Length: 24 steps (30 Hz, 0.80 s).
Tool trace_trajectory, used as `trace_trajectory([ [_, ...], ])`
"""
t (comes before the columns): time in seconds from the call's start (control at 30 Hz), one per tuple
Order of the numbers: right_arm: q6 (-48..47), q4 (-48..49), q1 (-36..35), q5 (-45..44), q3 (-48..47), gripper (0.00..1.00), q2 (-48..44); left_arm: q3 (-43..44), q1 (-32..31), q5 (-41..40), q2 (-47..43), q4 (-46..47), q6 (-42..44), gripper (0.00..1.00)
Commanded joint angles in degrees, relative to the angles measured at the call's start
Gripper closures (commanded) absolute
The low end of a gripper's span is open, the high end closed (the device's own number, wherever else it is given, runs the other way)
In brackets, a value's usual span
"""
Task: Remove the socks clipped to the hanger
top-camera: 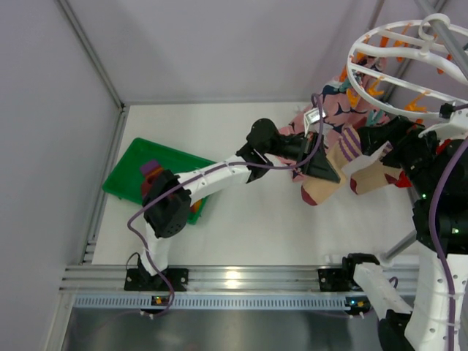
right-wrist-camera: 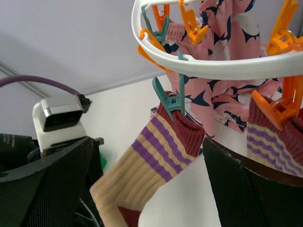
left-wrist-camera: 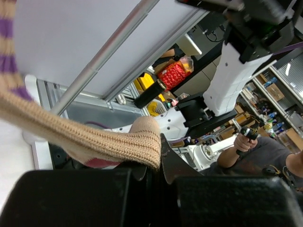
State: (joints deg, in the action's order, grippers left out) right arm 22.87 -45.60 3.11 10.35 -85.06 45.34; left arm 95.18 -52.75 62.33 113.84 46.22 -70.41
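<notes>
The white round hanger hangs at the upper right, with orange and teal pegs. A tan sock with purple stripes and a maroon cuff hangs from a teal peg. My left gripper is shut on the lower tan part of this sock. My right gripper is open, one finger on each side of the same sock just under the ring, not touching it. A second striped sock hangs from an orange peg to the right.
A pink cloth with navy print hangs behind the socks. A green tray lies on the table at the left, holding a sock partly hidden by the left arm. Grey frame poles run along the left side and the top right.
</notes>
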Motion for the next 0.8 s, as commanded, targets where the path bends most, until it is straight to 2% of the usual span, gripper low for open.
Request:
trace_trajectory([
  [0.0, 0.32, 6.20, -0.83, 2.82, 1.01, 0.08, 2.03, -3.23, 0.11, 2.01, -3.88, 0.72, -0.43, 1.00],
  [0.1, 2.09, 10.96, -0.83, 3.36, 3.75, 0.12, 1.68, -5.17, 0.02, 2.01, -5.64, 0.72, -0.34, 1.00],
  [0.27, 0.69, 12.55, -0.74, 2.58, 2.88, 0.20, 3.87, -7.37, -0.42, 1.66, -8.46, 0.72, 0.19, 1.00],
  [0.57, -1.87, 17.03, -0.74, 0.37, 4.19, 0.26, 5.63, -7.73, -1.39, 1.22, -10.13, 0.72, 0.19, 1.00],
  [0.77, -0.90, 19.24, -0.83, -0.07, 5.25, 0.37, 6.60, -7.72, -1.74, 1.22, -9.87, 0.72, 0.01, 1.00],
])
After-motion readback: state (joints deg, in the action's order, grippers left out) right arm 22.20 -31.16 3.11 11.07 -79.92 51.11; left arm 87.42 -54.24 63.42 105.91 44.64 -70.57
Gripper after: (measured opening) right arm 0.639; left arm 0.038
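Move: The teal clip holding the striped sock's cuff is about 8 cm ahead of the open right hand, 1 cm right and 2 cm above. An orange-clipped sock hangs about 10 cm right of it, level with it; the pink floral cloth hangs some 14 cm beyond it, 4 cm right. From the left hand, already pinching that striped sock, the clip lies about 11 cm ahead, 9 cm right and 8 cm up. Right hand reaches about 6 cm forward, fingers part-closing around the teal clip; left draws its sock back-left. ##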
